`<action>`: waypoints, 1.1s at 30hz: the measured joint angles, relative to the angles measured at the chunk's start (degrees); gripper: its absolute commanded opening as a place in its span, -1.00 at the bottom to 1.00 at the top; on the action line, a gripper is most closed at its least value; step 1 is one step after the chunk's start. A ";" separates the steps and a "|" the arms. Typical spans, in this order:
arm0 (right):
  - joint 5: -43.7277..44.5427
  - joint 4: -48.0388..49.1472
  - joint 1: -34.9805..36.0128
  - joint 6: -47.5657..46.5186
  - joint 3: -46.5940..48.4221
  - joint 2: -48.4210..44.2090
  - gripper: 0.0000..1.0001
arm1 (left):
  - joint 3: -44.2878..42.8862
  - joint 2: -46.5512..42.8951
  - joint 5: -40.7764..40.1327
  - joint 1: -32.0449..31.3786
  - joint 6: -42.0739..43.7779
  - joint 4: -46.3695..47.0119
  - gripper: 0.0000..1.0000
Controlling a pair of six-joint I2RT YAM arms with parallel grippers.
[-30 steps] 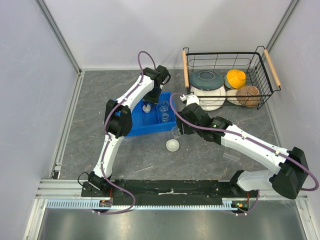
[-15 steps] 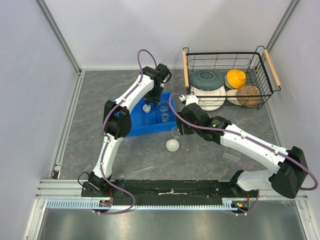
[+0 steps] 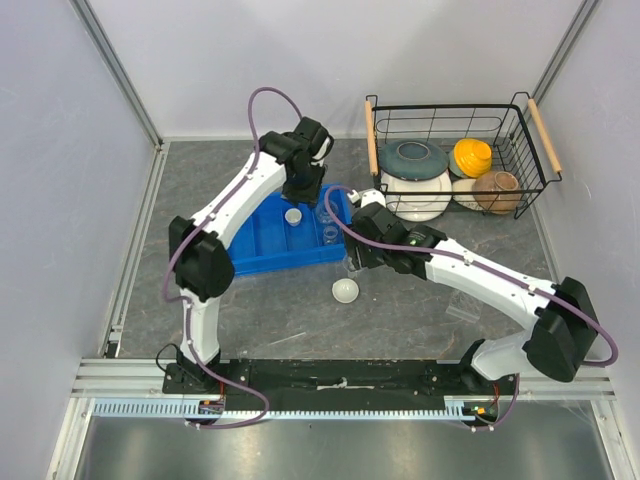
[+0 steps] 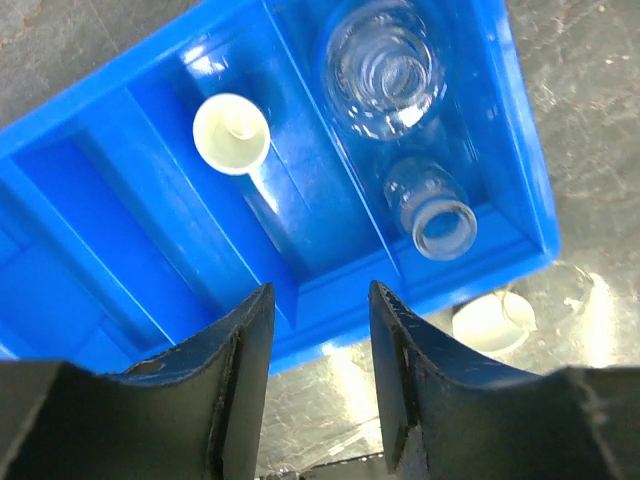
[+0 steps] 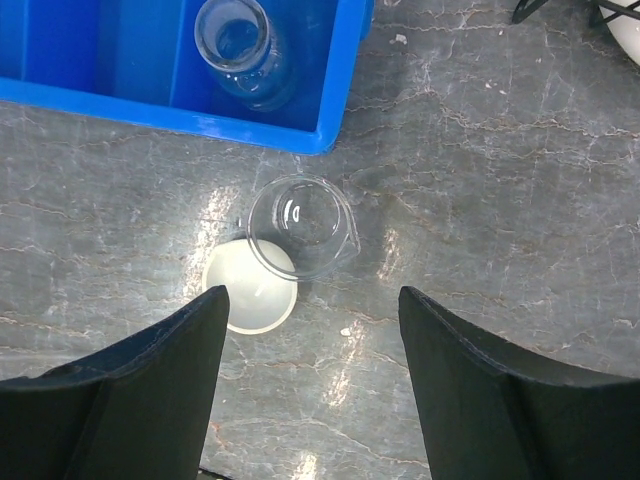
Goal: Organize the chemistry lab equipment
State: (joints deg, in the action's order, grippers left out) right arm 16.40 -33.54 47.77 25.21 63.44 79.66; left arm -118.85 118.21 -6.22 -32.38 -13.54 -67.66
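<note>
A tiny white cup (image 4: 232, 133) (image 3: 293, 215) stands free in a middle compartment of the blue tray (image 4: 520, 150). Two clear glass beakers (image 4: 385, 65) (image 4: 440, 215) sit in the compartment beside it. My left gripper (image 4: 320, 300) (image 3: 303, 187) hovers open and empty above the tray. A third clear beaker (image 5: 300, 227) (image 3: 350, 265) stands on the table just outside the tray, partly over the white round dish (image 5: 250, 290) (image 3: 345, 291). My right gripper (image 5: 312, 300) hangs open above that beaker, holding nothing.
A black wire basket (image 3: 520, 120) at the back right holds large ceramic bowls and plates. A small clear plastic piece (image 3: 462, 310) lies on the table under the right forearm. The blue tray's corner (image 5: 335, 130) is close to the loose beaker.
My left gripper has let go of the tiny white cup, opened and lifted back from it; the cup stays in the tray. The left elbow swung left. The right arm barely moved.
</note>
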 measured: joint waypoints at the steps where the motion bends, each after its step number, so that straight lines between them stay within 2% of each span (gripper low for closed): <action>1: -0.13 0.00 0.00 0.00 -0.02 0.39 0.53 | 2.08 -1.99 0.37 -0.13 -0.42 0.87 0.04; 16: -0.92 1.77 -0.20 0.85 0.00 7.96 0.52 | 31.12 -31.23 2.69 -0.37 -4.90 14.99 0.30; 19: -0.76 2.67 -0.92 1.55 -0.15 9.35 0.51 | 36.81 -36.61 4.09 -0.39 -5.44 18.29 0.48; 20: -0.59 2.89 -1.25 1.66 -0.24 9.44 0.51 | 38.77 -38.58 4.98 -0.37 -5.55 19.58 0.74; 21: -0.35 2.95 -1.68 1.86 -0.24 9.44 0.51 | 40.92 -40.61 5.40 -0.37 -5.75 20.94 0.80; 25: 0.46 3.78 -3.50 2.25 -0.24 9.46 0.50 | 47.78 -48.63 8.24 -0.37 -6.45 24.83 0.82; 33: 0.28 5.90 -4.83 2.71 -0.24 13.62 0.46 | 51.65 -55.47 11.93 -0.39 -6.56 27.67 0.82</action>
State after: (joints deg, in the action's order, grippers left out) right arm 16.69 -27.64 42.94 27.92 63.20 93.27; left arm -67.20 62.74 5.72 -32.77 -20.10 -39.99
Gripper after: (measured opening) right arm 0.742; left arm 0.909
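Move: The upright glass beaker stands about 4 cm ahead of the right hand, 2 cm to its left and 10 cm below. The white bowl is some 3 cm back and 3 cm left of that hand. The glass jar in the blue box lies roughly 10 cm ahead, 8 cm left, at about the beaker's height. From the left hand, the small white cup is about 4 cm ahead, 3 cm left, 11 cm down; the beaker is 8 cm back, 11 cm right, 12 cm down. The right hand sinks about 7 cm towards the beaker with fingers still well open, easing some 3 cm forward on the way; its left finger ends close to the rim, though no touch can be seen. The empty left hand draws back some 13 cm and climbs away from the small white cup, drifting a little left, its fingers swinging outward to the right and forward while they spread nearly wide. ##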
